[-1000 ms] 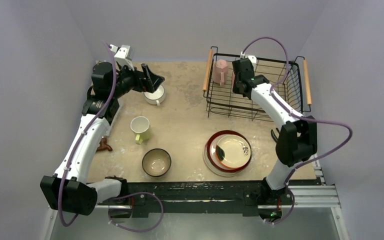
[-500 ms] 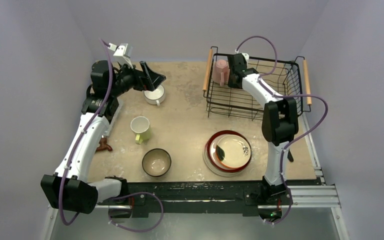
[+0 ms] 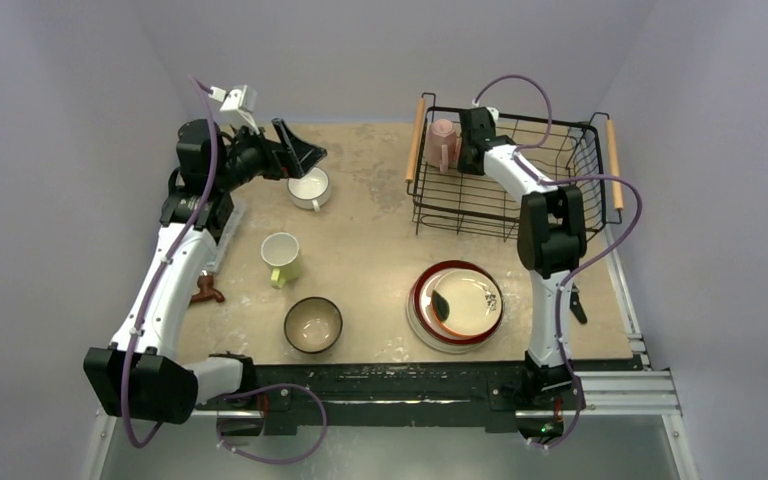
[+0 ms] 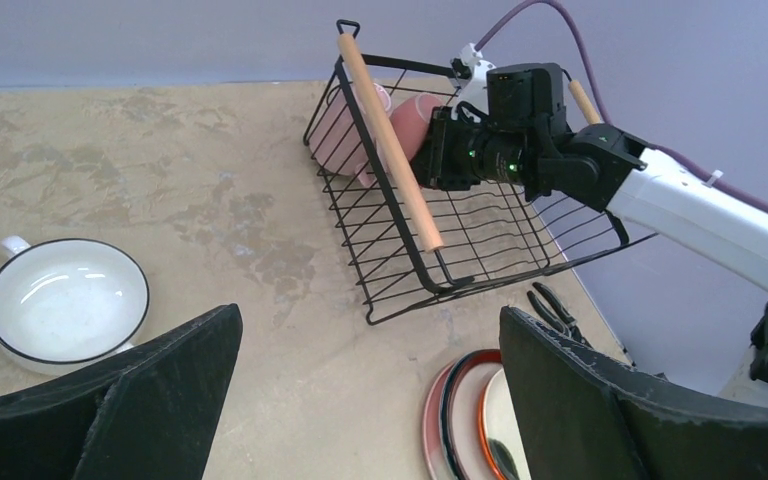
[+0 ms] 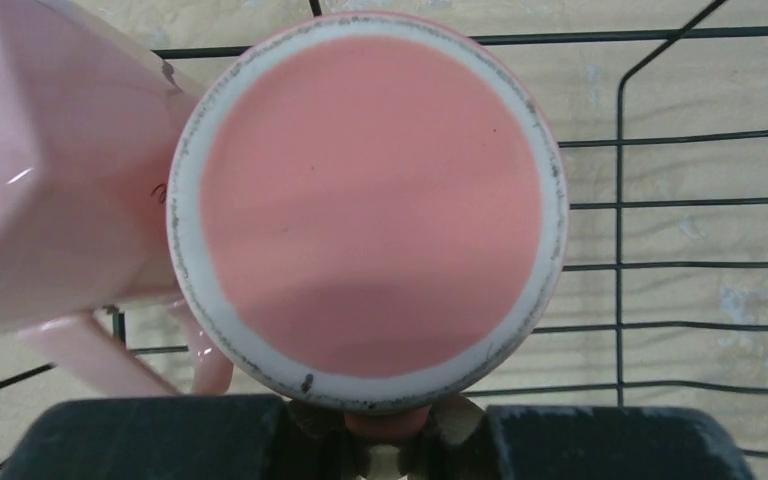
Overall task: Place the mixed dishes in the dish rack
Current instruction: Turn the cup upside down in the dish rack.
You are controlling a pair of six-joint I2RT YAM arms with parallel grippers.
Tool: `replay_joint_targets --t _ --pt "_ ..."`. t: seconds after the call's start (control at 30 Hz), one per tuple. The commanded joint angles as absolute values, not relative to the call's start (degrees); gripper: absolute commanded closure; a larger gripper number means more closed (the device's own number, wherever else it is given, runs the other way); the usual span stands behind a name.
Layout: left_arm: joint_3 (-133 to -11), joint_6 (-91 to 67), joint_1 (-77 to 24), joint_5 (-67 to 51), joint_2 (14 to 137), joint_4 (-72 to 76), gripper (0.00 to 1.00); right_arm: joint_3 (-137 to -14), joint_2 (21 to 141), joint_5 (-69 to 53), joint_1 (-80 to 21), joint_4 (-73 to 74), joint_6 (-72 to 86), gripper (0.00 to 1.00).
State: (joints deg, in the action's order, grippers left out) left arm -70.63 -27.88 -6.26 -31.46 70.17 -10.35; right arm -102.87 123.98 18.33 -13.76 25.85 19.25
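Note:
The dish rack (image 3: 508,225) stands at the back right, a black wire basket with wooden handles (image 4: 390,160). Inside its left end, my right gripper (image 5: 387,425) is shut on the handle of the salmon mug (image 5: 370,200), whose base faces the wrist camera. The pale pink mug (image 5: 50,180) lies right beside it, at the rack's left wall (image 3: 442,143). My left gripper (image 3: 300,158) hangs open and empty just above the white mug (image 3: 310,187). On the table sit the yellow-green mug (image 3: 282,257), the beige bowl (image 3: 312,324) and the stacked plates (image 3: 457,304).
Black pliers (image 3: 572,300) lie right of the plates, near the table's right edge. A small brown object (image 3: 206,292) rests by the left arm. Purple walls close in on three sides. The right arm reaches over the rack's front rim.
The right arm has swung left, carrying the salmon mug a little closer to the pale pink mug. The left gripper has lifted slightly over the white mug.

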Motion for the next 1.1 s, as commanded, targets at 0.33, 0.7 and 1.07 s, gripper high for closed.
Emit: replay_joint_targets --t 0.33,0.7,1.07 --pt "-72.08 -33.00 -1.83 -34.74 70.93 -5.52 0.00 -111.08 127.75 18.94 -13.34 24.03 16.30 0.90" --pt "-72.00 -32.99 -1.58 -34.67 71.65 -5.85 0.00 -107.90 120.14 18.49 -13.44 28.21 18.84 0.44" --pt "-71.45 -29.93 -2.00 -30.49 68.58 -7.01 0.00 -80.16 89.00 8.32 -13.49 23.51 21.23 0.23"
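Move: The right hand already holds the pink cup upside down by its handle. The cup's spot on the rack floor lies about 7 cm ahead of that hand, level sideways, and 2 cm below. The first pink cup stands about 9 cm ahead, 8 cm left and 2 cm below; the rack's left wooden handle is about 6 cm ahead, 13 cm left and 4 cm up. From the left hand, the spot is roughly 22 cm ahead, 35 cm right and 27 cm below. Still pinching the handle, the right hand lowers the upside-down cup about 2 cm and slightly forward beside the first cup, holds there, then opens and lets go. Fingers still widening, it pulls off up and back towards the base, some 12 cm up and 9 cm back. The left hand, empty and open, drifts about 3 cm left and forward. ##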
